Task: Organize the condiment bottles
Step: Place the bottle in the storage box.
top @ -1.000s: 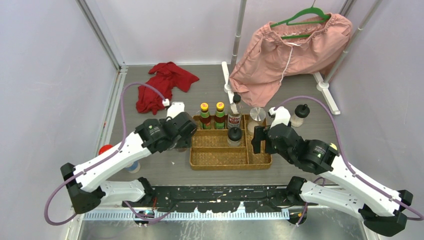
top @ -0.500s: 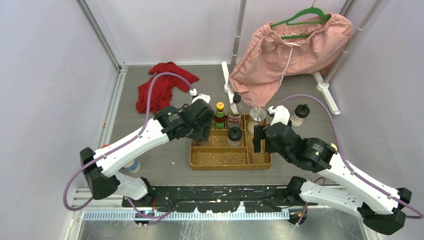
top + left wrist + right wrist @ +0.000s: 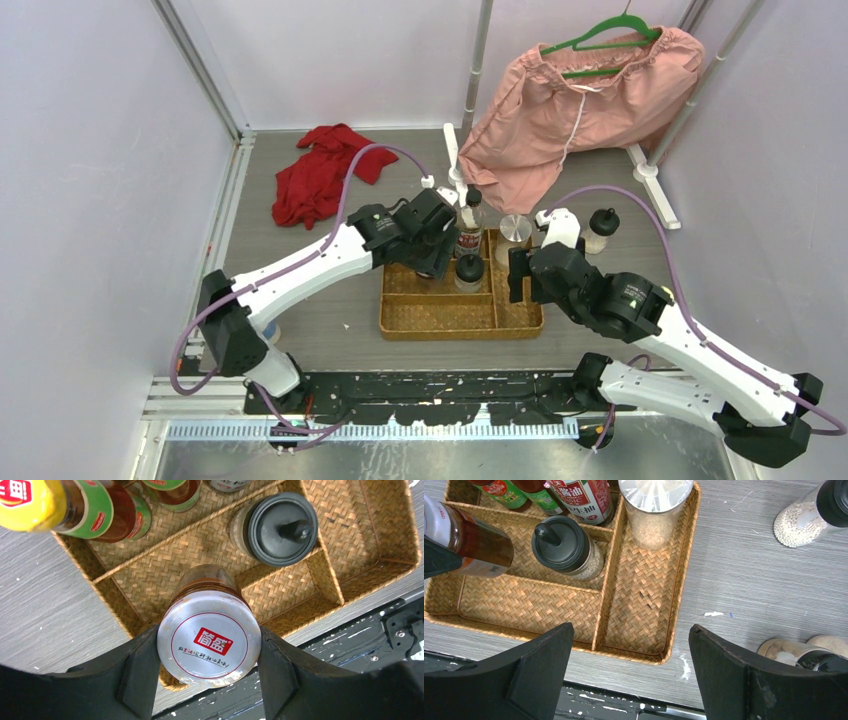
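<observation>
My left gripper (image 3: 210,652) is shut on a silver-lidded jar (image 3: 210,645) of brown sauce, held above the left middle compartment of the wicker tray (image 3: 385,530). From the right wrist this jar (image 3: 471,540) hangs at the tray's left. Two green-labelled yellow-capped bottles (image 3: 30,500) and a tall black-capped bottle (image 3: 470,228) stand in the back row. A black-lidded shaker (image 3: 282,527) stands in the middle, and a silver-lidded jar of white grains (image 3: 656,505) at the back right. My right gripper (image 3: 630,629) is open and empty over the tray's front right (image 3: 517,275).
A black-capped shaker (image 3: 601,228) stands on the table right of the tray. Two more jars (image 3: 804,650) sit near my right finger. A red cloth (image 3: 320,175) lies back left, and pink shorts (image 3: 580,100) hang on a rack behind the tray.
My left arm has swung right, from beside the tray's left edge to over its back left part. The right arm has barely moved.
</observation>
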`<state>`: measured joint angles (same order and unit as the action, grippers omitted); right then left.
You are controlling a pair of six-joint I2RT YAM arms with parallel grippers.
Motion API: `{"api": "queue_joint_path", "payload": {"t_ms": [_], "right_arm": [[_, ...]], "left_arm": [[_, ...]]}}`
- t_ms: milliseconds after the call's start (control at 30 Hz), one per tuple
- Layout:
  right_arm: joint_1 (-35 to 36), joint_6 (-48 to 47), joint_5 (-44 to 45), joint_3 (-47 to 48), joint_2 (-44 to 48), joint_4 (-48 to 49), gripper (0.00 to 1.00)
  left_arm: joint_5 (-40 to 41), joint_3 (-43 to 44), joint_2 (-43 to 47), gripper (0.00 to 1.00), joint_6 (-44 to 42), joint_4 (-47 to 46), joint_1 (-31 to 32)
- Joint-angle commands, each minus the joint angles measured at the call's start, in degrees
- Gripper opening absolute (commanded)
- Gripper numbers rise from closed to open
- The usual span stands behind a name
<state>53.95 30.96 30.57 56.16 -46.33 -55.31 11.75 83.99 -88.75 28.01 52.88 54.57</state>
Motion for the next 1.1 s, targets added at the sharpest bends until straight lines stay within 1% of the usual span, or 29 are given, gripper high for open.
{"api": "queue_joint_path", "payload": {"t_ms": [0, 267, 500, 1067], "right_arm": [[0.27, -0.33, 2.14, 2.13, -0.22, 0.51, 0.91], [0.23, -0.11, 1.90, 0.78, -0.74, 1.54, 0.91], [0.26, -0.05, 1.63, -0.34, -1.28, 2.53, 0.91], [0.27, 0.03, 1.34, -1.32, -1.82, 3.51, 0.91]], "left_arm": [[-1.55, 0.95, 0.73, 0.38, -1.38, -8.51, -1.39], [-1.28, -3.26, 0.18, 0.38, -1.04, -12.67, -3.42], [-0.94, -6.20, -0.68, 0.37, -0.42, -15.16, -3.68], [-1.46, -8.96, -3.89, 0.36, 0.88, -18.92, -3.59]]}}
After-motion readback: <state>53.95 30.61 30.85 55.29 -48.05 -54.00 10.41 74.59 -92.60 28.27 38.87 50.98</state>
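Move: The jar, already gripped in the left hand, is meant for the free left part of the storage box's middle compartment, about 3 cm ahead, 1 cm right and some 15 cm below that hand. Its neighbour in the compartment, the black-capped bottle, stands roughly 3 cm ahead and 8 cm right. The nearer yellow-capped bottle is about 9 cm ahead and 2 cm right, both around 10 cm down. From the right hand, the spot lies some 6 cm ahead, 19 cm left and 17 cm below. The white-lidded jar, still pinched at its lid by the left fingers, is first eased about 2 cm forward, clear of the compartment's near divider. The left hand then lowers it between 5 and 6 cm towards the free floor to the left of the black-capped bottle, slower near the end; the wrist barely turns and the grip stays shut on the jar. ##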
